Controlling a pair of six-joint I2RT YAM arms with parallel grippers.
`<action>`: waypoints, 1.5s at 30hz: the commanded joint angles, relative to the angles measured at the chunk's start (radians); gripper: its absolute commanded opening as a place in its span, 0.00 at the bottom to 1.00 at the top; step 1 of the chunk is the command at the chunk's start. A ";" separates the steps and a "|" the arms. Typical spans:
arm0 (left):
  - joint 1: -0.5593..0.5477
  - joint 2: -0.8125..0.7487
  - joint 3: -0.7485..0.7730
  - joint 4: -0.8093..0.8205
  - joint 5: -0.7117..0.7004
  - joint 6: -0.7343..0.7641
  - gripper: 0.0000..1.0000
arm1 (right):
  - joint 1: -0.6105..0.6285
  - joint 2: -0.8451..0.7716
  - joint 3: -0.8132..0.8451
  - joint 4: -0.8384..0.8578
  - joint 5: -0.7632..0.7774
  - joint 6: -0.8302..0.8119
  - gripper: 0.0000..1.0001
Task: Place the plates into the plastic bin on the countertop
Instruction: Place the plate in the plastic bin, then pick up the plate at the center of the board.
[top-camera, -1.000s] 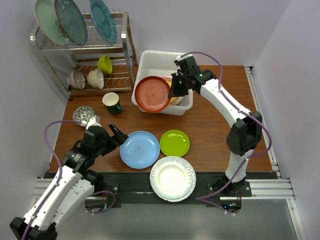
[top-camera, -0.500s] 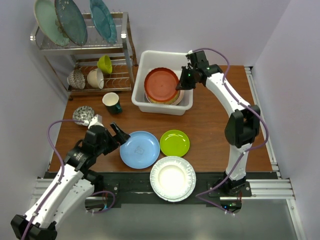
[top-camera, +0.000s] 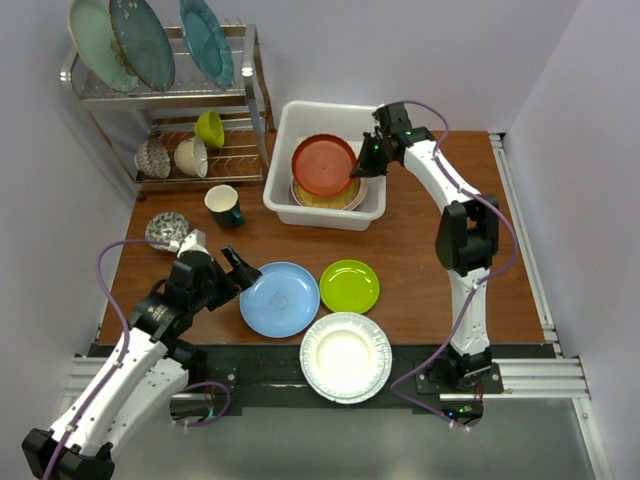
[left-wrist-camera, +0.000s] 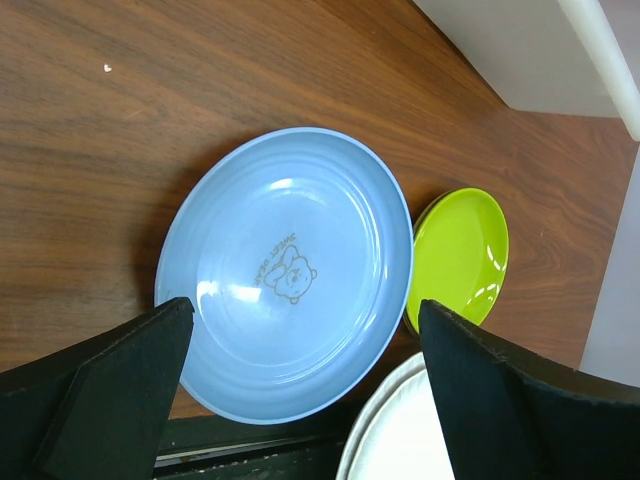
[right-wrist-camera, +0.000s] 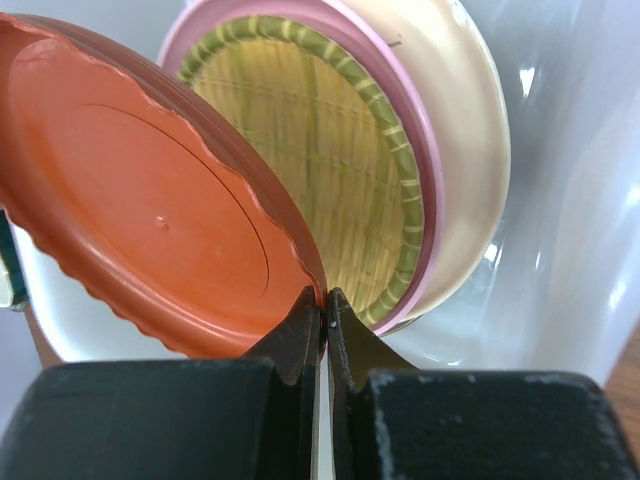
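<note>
My right gripper (top-camera: 361, 168) (right-wrist-camera: 325, 300) is shut on the near rim of a rust red plate (top-camera: 323, 164) (right-wrist-camera: 140, 220). The plate hangs tilted inside the white plastic bin (top-camera: 330, 215) (right-wrist-camera: 585, 200). Under it lie a gold woven plate (right-wrist-camera: 300, 140), a pink plate (right-wrist-camera: 427, 170) and a cream plate (right-wrist-camera: 470, 110). On the wooden countertop (top-camera: 420, 250) rest a blue plate (top-camera: 280, 298) (left-wrist-camera: 290, 270), a lime green plate (top-camera: 349, 286) (left-wrist-camera: 462, 255) and a white fluted plate (top-camera: 346, 357) (left-wrist-camera: 400, 435). My left gripper (top-camera: 236, 270) (left-wrist-camera: 303, 320) stands open at the blue plate's left edge, holding nothing.
A wire dish rack (top-camera: 165, 100) at the back left holds three large teal and green plates and small bowls. A dark mug (top-camera: 224, 206) and a patterned bowl (top-camera: 165, 230) stand on the countertop between the rack and my left arm.
The right gripper has carried the rust red plate from the bin's front rim to over the stack inside. The left arm has barely moved.
</note>
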 joint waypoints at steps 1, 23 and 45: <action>-0.004 0.013 -0.014 0.040 0.021 0.015 1.00 | -0.004 0.000 0.053 0.011 -0.031 0.018 0.00; -0.004 0.005 -0.028 0.046 0.031 0.018 1.00 | -0.014 -0.029 0.041 -0.030 0.062 -0.020 0.53; -0.004 0.070 -0.061 -0.044 -0.022 -0.015 0.98 | -0.004 -0.495 -0.411 0.057 -0.108 -0.065 0.58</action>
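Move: The right hand holds the red plate by its right rim inside the bin; the plate stack it is meant for lies about 8 cm left, 2 back and 6 below, with the bin's right wall some 5 cm right, level ahead. From the open left hand, the blue plate lies about 6 cm right, 3 back and 11 below; the lime plate sits 17 cm right of it and 3 farther out. The right hand sinks about 1 cm with the red plate, opens its fingers to roughly half and edges a couple of centimetres right, off the rim, then climbs some 10 cm while drawing back about 8, up and clear of the stack. The left hand, fingers still wide, waits nearly still and then lowers about 4 cm towards the blue plate without reaching it. ##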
